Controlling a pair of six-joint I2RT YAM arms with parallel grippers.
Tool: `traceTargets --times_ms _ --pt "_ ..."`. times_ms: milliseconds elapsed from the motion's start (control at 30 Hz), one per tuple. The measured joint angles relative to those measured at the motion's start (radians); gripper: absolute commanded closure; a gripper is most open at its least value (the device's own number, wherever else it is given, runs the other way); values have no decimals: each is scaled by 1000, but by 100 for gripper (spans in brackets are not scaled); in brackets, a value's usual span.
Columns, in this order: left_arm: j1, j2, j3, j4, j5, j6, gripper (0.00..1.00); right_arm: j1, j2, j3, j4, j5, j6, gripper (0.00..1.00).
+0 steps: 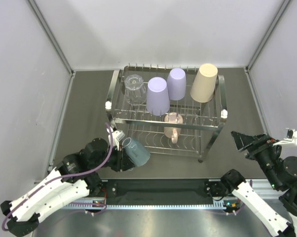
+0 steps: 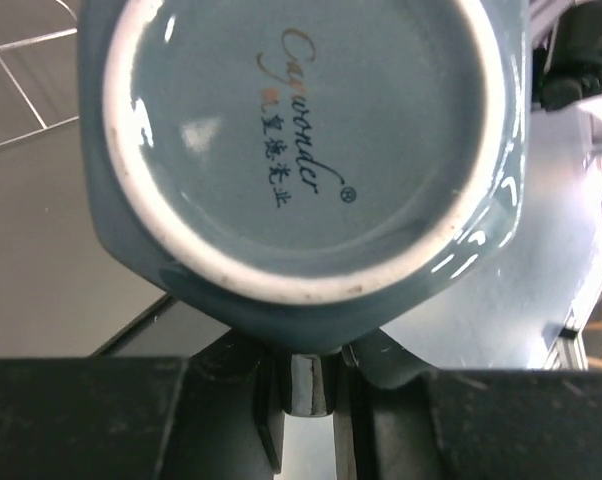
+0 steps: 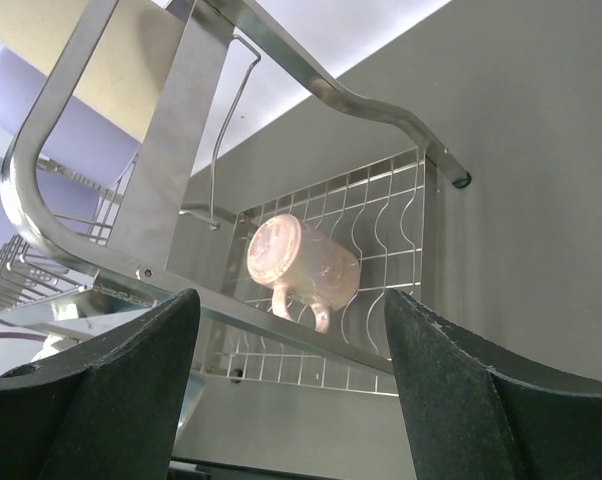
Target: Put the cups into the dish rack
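Observation:
My left gripper (image 1: 123, 148) is shut on the handle of the teal mug (image 1: 136, 152), held just left of the dish rack's (image 1: 215, 133) lower front corner. In the left wrist view the mug's base (image 2: 301, 140) fills the frame and the handle sits between my fingers (image 2: 243, 400). On the rack's top tier stand a clear glass (image 1: 135, 88), two lavender tumblers (image 1: 158, 96) (image 1: 176, 83) and a beige tumbler (image 1: 204, 82), all upside down. The pink mug (image 1: 173, 126) lies on the lower tier, and it shows in the right wrist view (image 3: 301, 265). My right gripper (image 1: 240, 140) is open and empty, right of the rack.
Grey walls enclose the dark table (image 1: 89, 118) on three sides. The rack's chrome side frame (image 3: 181, 170) rises close in front of my right gripper. The arm bases and a rail (image 1: 158, 190) run along the near edge.

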Motion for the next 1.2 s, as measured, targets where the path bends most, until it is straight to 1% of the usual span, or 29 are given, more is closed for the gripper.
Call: traceTargets --times_ms 100,167,333,467,533,700,833,1033,1200 --pt "-32 1 -44 45 -39 -42 100 0 7 0 0 2 -5 25" --pt "-83 5 -61 47 -87 -63 100 0 18 1 0 2 -11 25" --pt "-274 83 -79 95 -159 -82 100 0 34 0 2 2 -28 24" --pt "-472 152 -79 144 -307 -98 100 0 34 -3 7 2 -28 24" --pt "-534 170 -77 163 -369 -98 100 0 33 -9 7 2 -29 24" --pt "-573 222 -71 202 -519 -92 100 0 27 -12 7 2 -29 24" --pt "-586 229 -71 236 -632 -61 100 0 24 -12 6 1 -34 23" --pt "-587 241 -71 323 -766 6 100 0 6 -12 3 -1 -35 24" --pt "-587 321 -71 402 -846 46 100 0 -28 -12 0 -1 -33 23"
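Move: The left hand already holds the teal cup; the free left part of the lower shelf lies about 9 cm ahead of this hand, 9 cm to its right and 9 cm below. The pink mug on that shelf is some 17 cm right, 11 cm ahead and 8 cm below; the upper shelf's front rail is centred about 15 cm right, 12 cm ahead and 5 cm above. From the right hand, the free spot is about 30 cm left, 5 cm ahead and 25 cm below. Left hand, still holding the teal cup, dips back-right, then rolls and swings forward about 8 cm towards the lower shelf. ##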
